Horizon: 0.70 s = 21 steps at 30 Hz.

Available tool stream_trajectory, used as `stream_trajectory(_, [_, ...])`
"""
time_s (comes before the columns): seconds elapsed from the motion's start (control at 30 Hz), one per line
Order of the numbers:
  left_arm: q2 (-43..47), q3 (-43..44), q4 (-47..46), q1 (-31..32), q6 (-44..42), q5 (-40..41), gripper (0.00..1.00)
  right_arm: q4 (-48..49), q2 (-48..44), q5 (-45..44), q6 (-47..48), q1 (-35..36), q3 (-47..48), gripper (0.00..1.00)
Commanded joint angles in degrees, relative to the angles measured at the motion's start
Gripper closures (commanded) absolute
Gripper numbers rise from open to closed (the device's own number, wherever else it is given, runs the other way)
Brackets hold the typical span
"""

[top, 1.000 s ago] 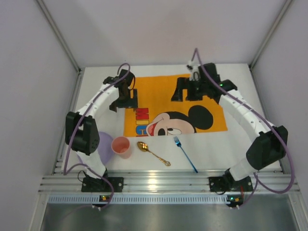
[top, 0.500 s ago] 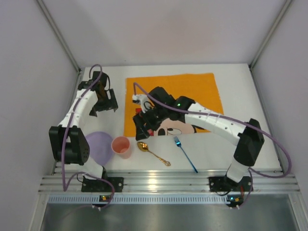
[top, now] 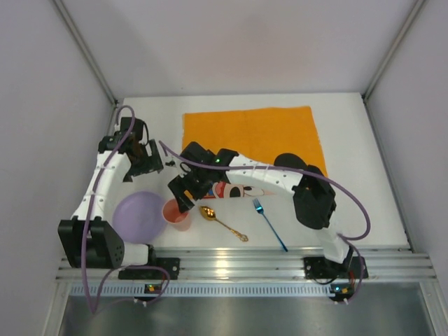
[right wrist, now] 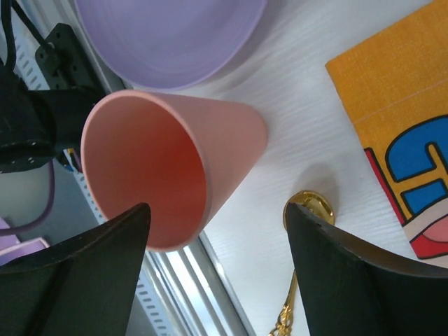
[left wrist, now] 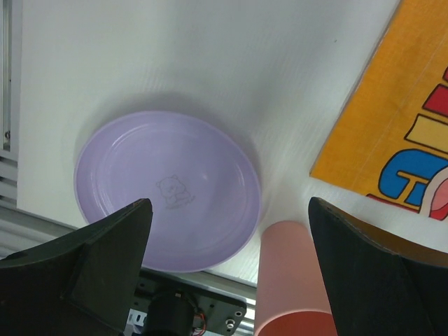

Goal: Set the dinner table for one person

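Observation:
The dinner table (top: 357,203) is a white top with a ribbed rail along its near edge. An orange Mickey placemat (top: 245,129) lies at the back. A purple plate (top: 136,213), an upright pink cup (top: 176,213), a gold spoon (top: 222,222) and a blue fork (top: 269,224) lie along the front. My left gripper (top: 145,165) is open and empty, above the table behind the plate (left wrist: 168,189). My right gripper (top: 185,193) is open and empty, just above the cup (right wrist: 161,175), with the spoon bowl (right wrist: 308,210) near its right finger.
The aluminium rail (top: 245,264) and both arm bases run along the near edge. Grey walls close in the left, right and back. My right arm stretches across the placement's lower half and hides part of the Mickey print. The left wrist view shows the cup (left wrist: 290,280) beside the plate.
My right arm has swung left and forward from the mat's back to above the pink cup. My left arm has drawn back to the left, uncovering the purple plate.

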<state>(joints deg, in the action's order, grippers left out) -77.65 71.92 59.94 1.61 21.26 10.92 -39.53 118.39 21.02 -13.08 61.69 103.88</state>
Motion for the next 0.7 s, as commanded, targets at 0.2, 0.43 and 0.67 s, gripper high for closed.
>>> stream_trajectory(0.2, [6.19,-6.35,0.35,-0.64,0.19,-0.55,0.01,-1.34,3.6,-11.16,2.52,0.27,7.92,0.74])
stream_trajectory(0.43, [4.79,-6.27,-0.7,-0.64,0.01,-1.69,0.02,-4.59,0.55,-20.21,5.7,0.1,15.47,1.0])
stream_trajectory(0.67, [3.12,-6.26,-2.46,-0.64,-0.34,-3.0,0.02,-9.16,-6.41,-35.59,7.29,-8.83,26.82,1.0])
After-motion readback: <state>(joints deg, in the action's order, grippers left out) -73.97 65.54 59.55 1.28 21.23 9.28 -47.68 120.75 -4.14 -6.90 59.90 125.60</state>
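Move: The pink cup's middle lies about 4 cm back, 2 cm left and 5 cm below the right hand, whose open fingers are at its rim. From that hand, the plate is some 15 cm left and 2 cm back, the spoon about 11 cm right and 4 cm back, both roughly 10 cm down. From the left hand, the plate lies about 10 cm back, 3 cm left and 14 cm down, the cup 12 cm back, 10 cm right and 9 cm down. The right fingers close from wide open and pinch the cup's wall at the lip on its far side, already drifting forward; then, gripping, the hand speeds up forward and up, about 10 cm each way, the wrist swinging the fingertips forward by some 30 degrees. The left hand, fingers open, eases back about 3 cm and sinks slightly towards the plate, then nearly stops. ##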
